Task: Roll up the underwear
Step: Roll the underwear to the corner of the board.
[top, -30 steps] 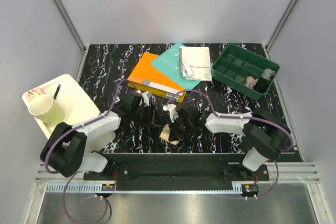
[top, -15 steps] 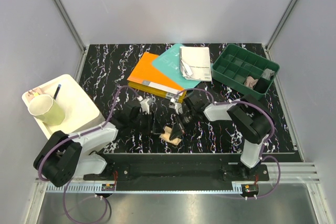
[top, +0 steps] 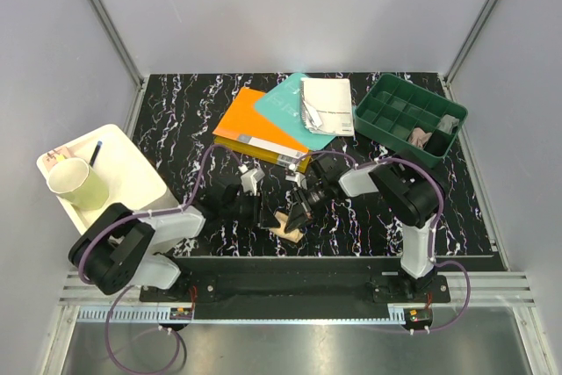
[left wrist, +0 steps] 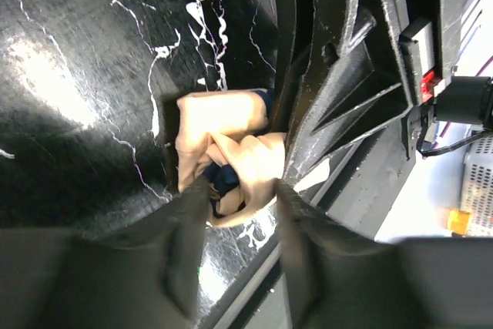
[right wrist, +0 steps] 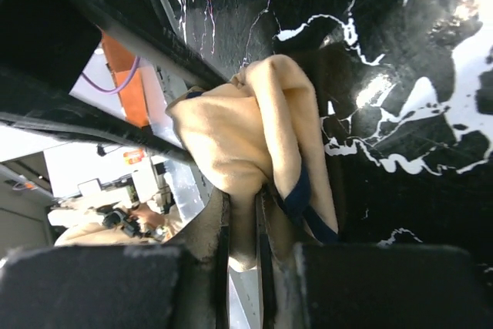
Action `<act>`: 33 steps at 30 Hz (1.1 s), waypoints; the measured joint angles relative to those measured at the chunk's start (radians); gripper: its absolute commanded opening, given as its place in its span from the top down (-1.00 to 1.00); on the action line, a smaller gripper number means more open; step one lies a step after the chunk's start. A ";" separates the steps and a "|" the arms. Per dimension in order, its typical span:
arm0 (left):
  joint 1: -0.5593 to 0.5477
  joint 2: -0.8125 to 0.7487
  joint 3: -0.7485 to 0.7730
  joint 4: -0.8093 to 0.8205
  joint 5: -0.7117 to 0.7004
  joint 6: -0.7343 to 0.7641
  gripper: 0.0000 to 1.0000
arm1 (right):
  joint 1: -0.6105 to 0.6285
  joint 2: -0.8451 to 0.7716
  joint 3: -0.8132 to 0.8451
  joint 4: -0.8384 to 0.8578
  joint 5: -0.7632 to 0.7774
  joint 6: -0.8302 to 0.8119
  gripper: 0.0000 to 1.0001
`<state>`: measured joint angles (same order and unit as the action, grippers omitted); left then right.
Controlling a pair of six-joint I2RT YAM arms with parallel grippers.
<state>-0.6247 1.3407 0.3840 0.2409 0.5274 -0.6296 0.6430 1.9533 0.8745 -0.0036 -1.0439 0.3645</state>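
Note:
The beige underwear point(top: 285, 227) with navy edging lies bunched into a small bundle on the black marble table, near the front edge, between both arms. In the left wrist view the bundle point(left wrist: 231, 148) shows a navy fold in its middle. My left gripper point(left wrist: 240, 204) point(top: 268, 212) has a fingertip pressed against each side of the bundle's near end. My right gripper point(right wrist: 243, 225) point(top: 299, 211) is shut on a beige fold of the same underwear point(right wrist: 231, 136), and the navy edging hangs beside its fingers. I cannot make out a grey brief for certain.
Behind the arms lie an orange book point(top: 255, 129), a teal book point(top: 283, 104) and a spiral notebook point(top: 327, 104). A green compartment tray point(top: 395, 107) holding small cloth items stands at the back right. At the left, a white tray point(top: 132, 173) carries a paper cup point(top: 77, 183). The front rail is close.
My left gripper has moved forward to the bundle and its jaws have narrowed onto it. The right arm has folded in while its gripper stays shut on the fabric.

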 measured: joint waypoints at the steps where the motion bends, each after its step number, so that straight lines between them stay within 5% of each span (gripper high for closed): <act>1: 0.000 0.010 0.000 0.011 0.001 -0.002 0.70 | -0.003 0.005 0.002 0.000 -0.006 0.000 0.83; 3: -0.002 0.025 0.000 0.033 0.007 -0.005 1.00 | -0.007 0.011 0.003 0.000 -0.016 0.005 0.51; 10: -0.002 0.080 0.035 0.021 -0.002 -0.024 1.00 | -0.023 0.006 0.003 -0.009 -0.023 0.029 -0.30; 21: 0.008 0.177 0.136 -0.040 0.004 -0.067 1.00 | -0.070 -0.167 -0.007 -0.138 0.120 -0.032 -0.63; 33: 0.024 0.225 0.185 -0.087 0.048 -0.072 1.00 | -0.107 -0.227 0.006 -0.198 0.249 -0.151 -0.68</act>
<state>-0.6010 1.5661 0.5694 0.1543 0.5758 -0.7013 0.5362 1.7264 0.8803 -0.2012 -0.7948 0.2138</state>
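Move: The underwear bundle's middle lies some 3 cm right of the left hand, roughly level fore-and-aft and 2 cm below. It is only about 1 cm left of the right hand, which already pinches it, level in depth and height. From the left hand the orange binder stands about 22 cm ahead and 3 cm left, the teal folder about 27 cm ahead and 5 cm right, both about 1 cm lower. Left fingers pinch the underwear, then draw it 2–3 cm forward-right; the right lets go, withdrawing about 5 cm forward-right. ##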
